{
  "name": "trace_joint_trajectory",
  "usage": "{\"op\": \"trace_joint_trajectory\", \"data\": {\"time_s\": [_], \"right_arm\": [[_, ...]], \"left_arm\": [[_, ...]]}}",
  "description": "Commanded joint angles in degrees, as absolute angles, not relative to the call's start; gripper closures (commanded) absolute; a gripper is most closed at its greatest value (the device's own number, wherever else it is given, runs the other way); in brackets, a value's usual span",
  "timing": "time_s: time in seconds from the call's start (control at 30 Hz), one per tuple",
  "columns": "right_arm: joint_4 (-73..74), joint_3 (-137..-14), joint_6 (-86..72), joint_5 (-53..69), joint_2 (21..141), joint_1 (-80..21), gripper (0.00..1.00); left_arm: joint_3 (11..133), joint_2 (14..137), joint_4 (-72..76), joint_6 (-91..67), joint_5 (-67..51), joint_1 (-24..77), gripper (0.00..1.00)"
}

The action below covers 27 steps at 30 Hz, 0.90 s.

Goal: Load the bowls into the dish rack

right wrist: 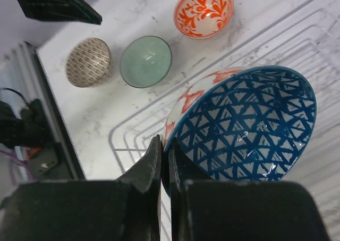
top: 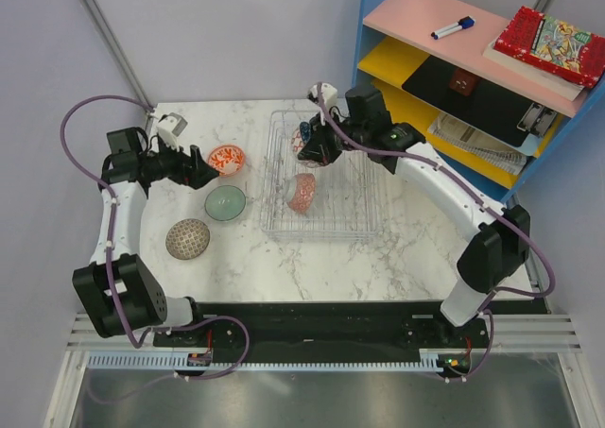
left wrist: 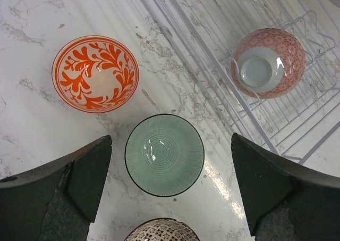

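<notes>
My right gripper (right wrist: 164,145) is shut on the rim of a blue triangle-patterned bowl (right wrist: 249,124), held tilted over the far left part of the wire dish rack (top: 271,228). A red speckled bowl (top: 302,192) lies on its side in the rack. Left of the rack, three bowls rest on the marble: an orange leaf-patterned one (left wrist: 95,73), a green one (left wrist: 164,155) and a brown checked one (top: 187,239). My left gripper (left wrist: 171,140) hangs open high above the marble near the orange bowl, with nothing held.
A blue shelf unit (top: 473,69) with pink and yellow shelves stands at the back right, just behind the right arm. It carries a marker, a red book and papers. A grey wall runs along the table's far edge.
</notes>
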<state>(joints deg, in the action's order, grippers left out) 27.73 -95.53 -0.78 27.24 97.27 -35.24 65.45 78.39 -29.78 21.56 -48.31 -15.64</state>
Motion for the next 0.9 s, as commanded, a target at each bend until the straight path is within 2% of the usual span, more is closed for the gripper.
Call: {"op": "trace_joint_trajectory", "data": {"time_s": [0.0,0.1,0.33,0.43,0.53,0.67,0.87], "right_arm": [[10.22,-86.7,-17.47,51.89,94.4,-29.47,1.0],[-5.58,-78.09,-30.2,58.94,93.25,-24.9,1.0],[-66.96,-59.69,-79.19,62.58,93.33,-17.32,1.0],[-80.02,-56.61,-88.13,62.32,95.01,-15.21,1.0],[-84.27,-53.8,-92.46,62.75,95.27,-14.24,1.0],[-81.14,-48.97,-88.09,62.4,93.78,-13.97,1.0],[-58.74,-45.79,-70.34,58.02,87.28,-13.71,1.0]], "left_arm": [[63.55,74.62,-25.66,24.7,-57.12,-17.49,0.0],[62.58,74.1,-25.58,25.4,-57.3,-18.36,0.0],[59.24,72.07,-25.23,26.54,-58.62,-19.51,0.0],[57.4,71.1,-23.48,25.84,-59.06,-19.86,0.0],[55.81,70.49,-22.06,24.79,-59.41,-20.21,0.0],[54.76,70.49,-19.87,23.47,-59.5,-20.65,0.0],[53.62,69.17,-18.99,22.76,-60.03,-21.0,0.0]]}}
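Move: My right hand holds the blue-lined bowl high over the dish rack. The free slot for it lies about 6 cm to the right, 3 cm back and some 20 cm below. The reddish bowl already racked is almost straight under this hand, about 2 cm left. On the table, the orange bowl is 11 cm ahead and 23 cm left, the green bowl 1 cm back and 22 cm left. From my left hand the slot lies about 34 cm right, 4 cm back and 13 cm down. Keeping the bowl's rim pinched, my right hand swings about 8.5 cm right and then draws back some 3.5 cm. On the way it dips, rises again and starts to sink at the free slot beside the reddish bowl. The wrist turns about 60 degrees, rolling the bowl on edge and bringing the fingers up to point left, nearly level. My open left hand eases back about 2.5 cm. ##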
